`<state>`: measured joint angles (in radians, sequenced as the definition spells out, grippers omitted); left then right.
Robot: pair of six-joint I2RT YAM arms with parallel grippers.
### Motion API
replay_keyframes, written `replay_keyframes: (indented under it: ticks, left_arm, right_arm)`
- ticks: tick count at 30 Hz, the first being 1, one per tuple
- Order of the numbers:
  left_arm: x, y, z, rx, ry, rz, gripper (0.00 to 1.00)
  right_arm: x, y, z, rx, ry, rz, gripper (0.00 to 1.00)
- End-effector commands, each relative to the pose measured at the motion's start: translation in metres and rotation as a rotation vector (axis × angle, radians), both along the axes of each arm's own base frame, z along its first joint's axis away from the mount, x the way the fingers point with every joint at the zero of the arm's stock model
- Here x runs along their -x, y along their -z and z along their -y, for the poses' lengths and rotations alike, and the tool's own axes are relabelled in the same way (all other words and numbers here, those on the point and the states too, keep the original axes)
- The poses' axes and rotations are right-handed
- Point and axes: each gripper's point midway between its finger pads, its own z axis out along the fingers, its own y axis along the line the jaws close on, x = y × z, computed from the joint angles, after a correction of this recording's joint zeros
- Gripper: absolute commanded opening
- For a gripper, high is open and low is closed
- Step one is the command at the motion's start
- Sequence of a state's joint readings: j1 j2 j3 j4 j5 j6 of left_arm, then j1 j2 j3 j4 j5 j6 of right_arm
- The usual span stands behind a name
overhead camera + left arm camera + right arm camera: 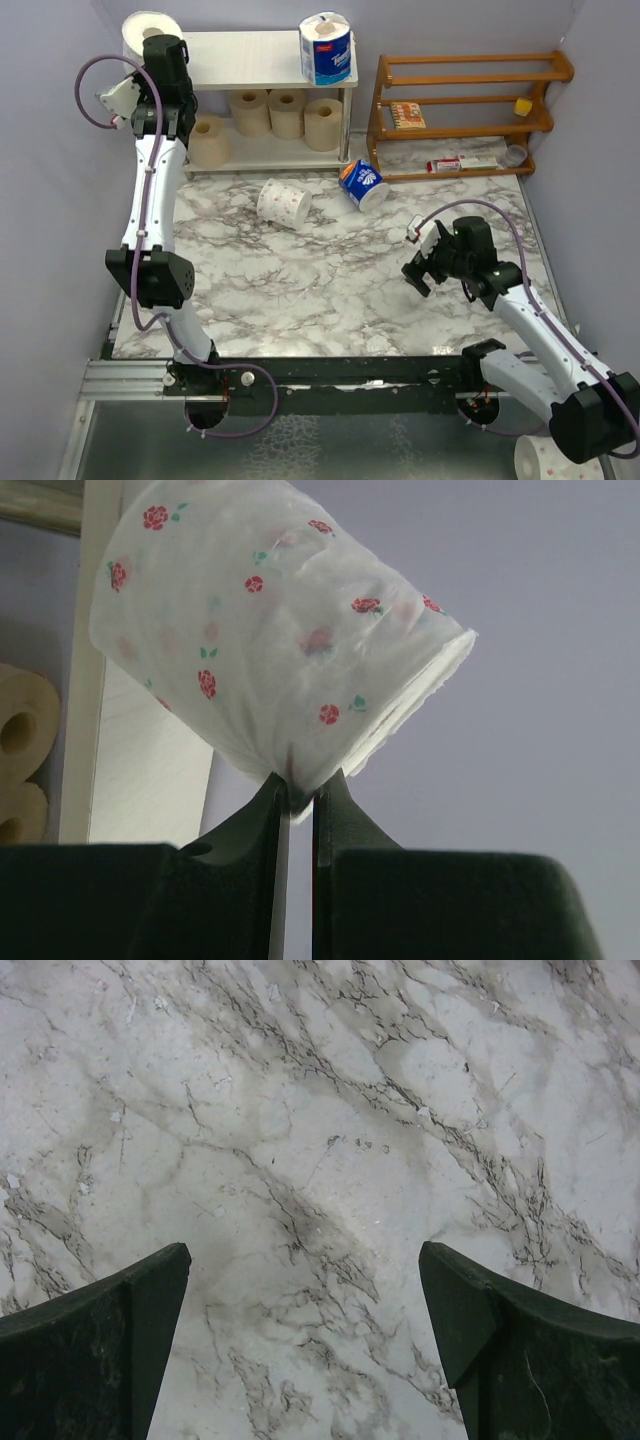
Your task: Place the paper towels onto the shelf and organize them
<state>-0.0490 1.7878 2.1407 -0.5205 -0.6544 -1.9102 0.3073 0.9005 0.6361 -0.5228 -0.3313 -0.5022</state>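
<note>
The shelf (250, 60) stands at the back left. My left gripper (158, 43) is up at the left end of its top board, shut on the outer wrap of a white paper towel roll with red flowers (270, 630), which also shows from above (148, 28). In the left wrist view the jaws pinch a fold of that roll's paper. A blue-and-white wrapped roll (325, 48) stands on the top board, and several tan rolls (287, 112) sit on the lower tier. A white dotted roll (284, 203) and a blue-wrapped roll (362, 184) lie on the marble table. My right gripper (415, 270) (305, 1290) hangs open over bare marble.
An orange-brown wooden rack (470, 100) with small items stands at the back right. Another dotted roll (545, 460) lies off the table, by the right arm's base. Grey walls close in the left, back and right sides.
</note>
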Motion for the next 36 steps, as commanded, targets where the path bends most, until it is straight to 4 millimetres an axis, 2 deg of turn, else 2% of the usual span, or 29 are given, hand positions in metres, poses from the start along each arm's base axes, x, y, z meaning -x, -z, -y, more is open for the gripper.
replay_keyframes:
  ticks: [1, 6, 15, 16, 17, 18, 20, 23, 28, 31, 34, 36]
  left_arm:
    - [-0.032, -0.005, 0.006, 0.192, 0.104, 0.128, 0.0]
    - [-0.063, 0.006, 0.01, 0.199, 0.137, 0.119, 0.0]
    - [-0.08, 0.0, -0.006, 0.18, 0.12, 0.165, 0.0]
    - [-0.081, 0.0, -0.008, 0.179, 0.121, 0.17, 0.08]
    - [-0.082, -0.003, -0.009, 0.173, 0.125, 0.18, 0.27]
    - [-0.082, -0.005, -0.01, 0.164, 0.128, 0.188, 0.42]
    - [-0.08, -0.013, -0.011, 0.148, 0.129, 0.205, 0.58]
    - [-0.074, -0.029, -0.012, 0.12, 0.123, 0.236, 0.96]
    - [-0.064, -0.043, -0.014, 0.09, 0.12, 0.256, 0.99]
    - [-0.05, -0.061, -0.007, 0.026, 0.156, 0.253, 0.99]
    - [-0.013, -0.105, 0.01, -0.172, 0.217, 0.251, 0.99]
    - [0.017, -0.124, 0.022, -0.345, 0.225, 0.214, 0.99]
  right_arm:
    - [-0.002, 0.006, 0.002, 0.014, 0.008, -0.019, 1.0]
    - [-0.004, 0.009, 0.005, 0.019, 0.026, -0.031, 1.0]
    - [-0.007, 0.018, 0.006, 0.033, 0.035, -0.065, 1.0]
    - [-0.007, 0.02, 0.007, 0.036, 0.036, -0.069, 1.0]
    - [-0.008, 0.02, 0.007, 0.039, 0.041, -0.071, 1.0]
    - [-0.009, 0.021, 0.009, 0.043, 0.051, -0.071, 1.0]
    - [-0.01, 0.023, 0.01, 0.047, 0.061, -0.074, 1.0]
    - [-0.009, 0.023, 0.009, 0.045, 0.055, -0.074, 1.0]
    - [-0.008, 0.026, 0.008, 0.047, 0.044, -0.09, 1.0]
    - [-0.008, 0.027, 0.008, 0.048, 0.044, -0.092, 1.0]
    - [-0.007, 0.027, 0.008, 0.045, 0.039, -0.09, 1.0]
    - [-0.007, 0.029, 0.008, 0.048, 0.037, -0.097, 1.0]
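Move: The left hand already pinches the flowered paper towel roll, whose middle lies about 3 cm ahead, 5 cm left and 4 cm below. Its landing spot, the left end of the top shelf, is about 9 cm ahead, 5 cm left and 10 cm below. From this hand, the blue roll on that board stands some 31 cm right and 2 cm ahead; the nearest brown roll is 4 cm right, level fore and aft, and some 33 cm below. The landing spot is roughly 38 cm ahead, 60 cm left and 28 cm above the right hand. Push the left gripper forward about 8 cm, carrying the flowered roll farther in over the left end of the top shelf, while rolling and tipping the fingers up by some 10 degrees. Halt there, open the fingers wide to let go of the roll, then ease up about 3 cm, starting to back off. Let the open right gripper sink about 3 cm over bare table. ##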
